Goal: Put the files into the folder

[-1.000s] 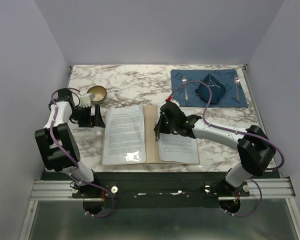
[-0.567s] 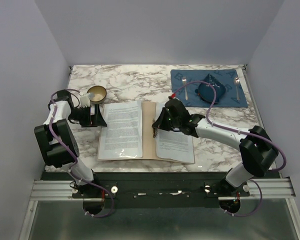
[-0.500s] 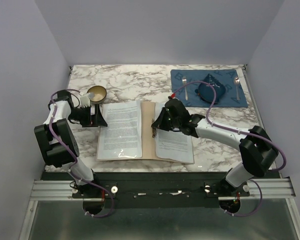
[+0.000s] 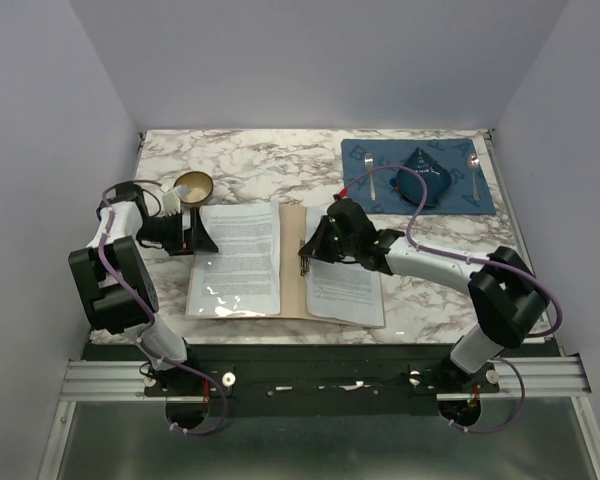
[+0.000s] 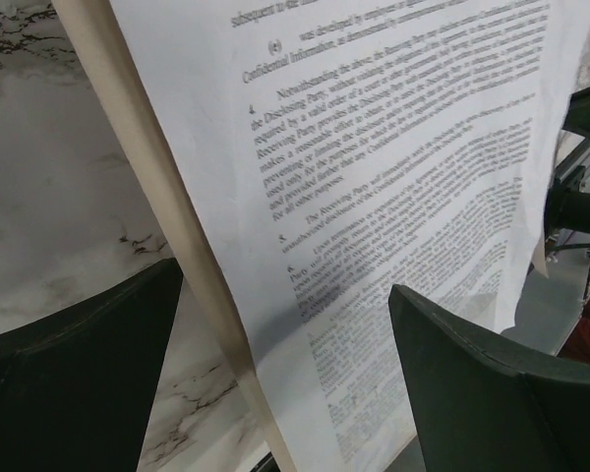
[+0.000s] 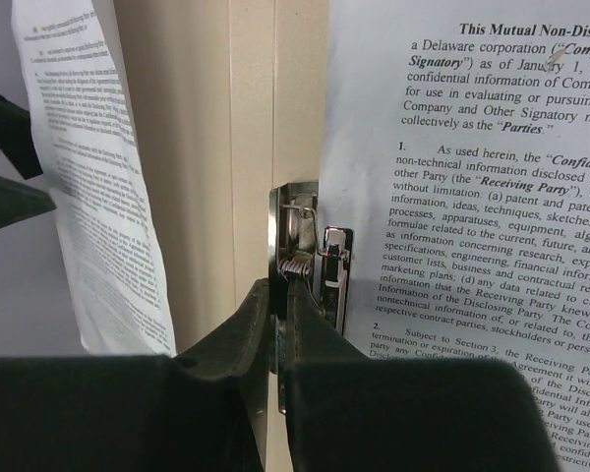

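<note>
The tan folder (image 4: 293, 262) is held up open above the marble table. One printed file (image 4: 238, 258) lies on its left leaf, another file (image 4: 347, 288) on its right leaf. My right gripper (image 4: 306, 258) is at the spine, shut on the metal clip (image 6: 311, 244); the wrist view shows both fingers (image 6: 238, 334) pinched on the clip's lever. My left gripper (image 4: 195, 235) is open at the folder's left edge. In its wrist view the tan leaf edge (image 5: 143, 167) and the file (image 5: 393, 167) run between its wide-apart fingers (image 5: 79, 374).
A brown bowl (image 4: 193, 186) stands just behind the left gripper. A blue placemat (image 4: 380, 190) at the back right carries a fork (image 4: 371, 175), a spoon (image 4: 474, 170) and a folded dark blue napkin (image 4: 423, 178). The table's near edge (image 4: 280, 335) runs just below the folder.
The folder with its sheets has moved left and a little farther back, the right gripper moving with it on the clip. The left sheet now lies flatter. The left gripper hardly moved.
</note>
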{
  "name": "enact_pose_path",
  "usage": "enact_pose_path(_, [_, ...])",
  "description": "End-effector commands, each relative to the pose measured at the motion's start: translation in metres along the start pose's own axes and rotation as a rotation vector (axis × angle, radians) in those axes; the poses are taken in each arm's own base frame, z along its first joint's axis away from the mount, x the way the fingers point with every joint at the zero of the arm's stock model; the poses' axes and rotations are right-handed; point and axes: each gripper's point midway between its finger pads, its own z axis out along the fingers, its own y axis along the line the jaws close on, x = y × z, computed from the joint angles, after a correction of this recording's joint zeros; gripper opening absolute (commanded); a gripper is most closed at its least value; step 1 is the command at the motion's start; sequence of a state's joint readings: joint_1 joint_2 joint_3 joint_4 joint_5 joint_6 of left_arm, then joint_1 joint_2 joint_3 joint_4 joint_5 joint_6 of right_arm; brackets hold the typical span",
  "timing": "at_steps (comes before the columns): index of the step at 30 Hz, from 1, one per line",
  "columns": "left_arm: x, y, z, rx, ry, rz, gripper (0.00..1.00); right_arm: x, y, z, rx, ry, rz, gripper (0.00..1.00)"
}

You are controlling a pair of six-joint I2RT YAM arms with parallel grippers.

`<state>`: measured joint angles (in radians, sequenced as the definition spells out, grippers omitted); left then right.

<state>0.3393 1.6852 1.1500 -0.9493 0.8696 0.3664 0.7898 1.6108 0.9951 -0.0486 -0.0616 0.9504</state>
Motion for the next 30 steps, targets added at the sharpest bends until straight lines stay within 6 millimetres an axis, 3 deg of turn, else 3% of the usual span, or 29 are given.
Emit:
enact_pose_path(1, [-0.008, -0.022, -0.016, 0.016, -0.046, 0.012, 0.97, -0.004, -0.008, 0.015, 0.021, -0.017, 0.007, 0.01])
enact_pose_path(5, [-0.012, -0.024, -0.017, 0.008, -0.047, 0.007, 0.96, 0.003, -0.023, 0.034, 0.071, 0.006, -0.001, 0.01])
enact_pose_path(15, [-0.019, -0.049, -0.014, 0.041, -0.048, 0.022, 0.96, 0.017, -0.027, 0.059, 0.087, 0.061, -0.011, 0.01])
enact_pose_path(23, [-0.040, -0.095, -0.027, 0.083, -0.103, 0.081, 0.96, 0.040, -0.052, 0.086, 0.142, 0.138, -0.009, 0.04])
enact_pose_path(30, [-0.052, -0.152, -0.028, 0.179, -0.105, 0.149, 0.97, 0.054, -0.054, 0.101, 0.129, 0.205, -0.010, 0.14])
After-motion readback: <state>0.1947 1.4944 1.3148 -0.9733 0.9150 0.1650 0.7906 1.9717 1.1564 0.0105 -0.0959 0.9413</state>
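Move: The right hand still pinches the metal clip at the folder's spine, roughly 9 cm above its resting spot on the table, which is some 3 cm farther out and 3 cm to the left. The right file's middle is about 10 cm to its right and 2 cm back. From the left hand, the left flap with its file centres about 9 cm to the right and 5 cm back at nearly hand height, its free edge by the open fingers; the bowl stands some 14 cm ahead, 4 cm left and 7 cm lower. Down goes the right hand first, about 9 cm, keeping its pinch on the clip and lowering the spine to the table, then it slides left and slightly forward. The left hand meanwhile climbs about 10 cm, faster at the end, and shifts some 5 cm right over the folder, fingers staying wide with the flap's free edge between them to swing it up. ##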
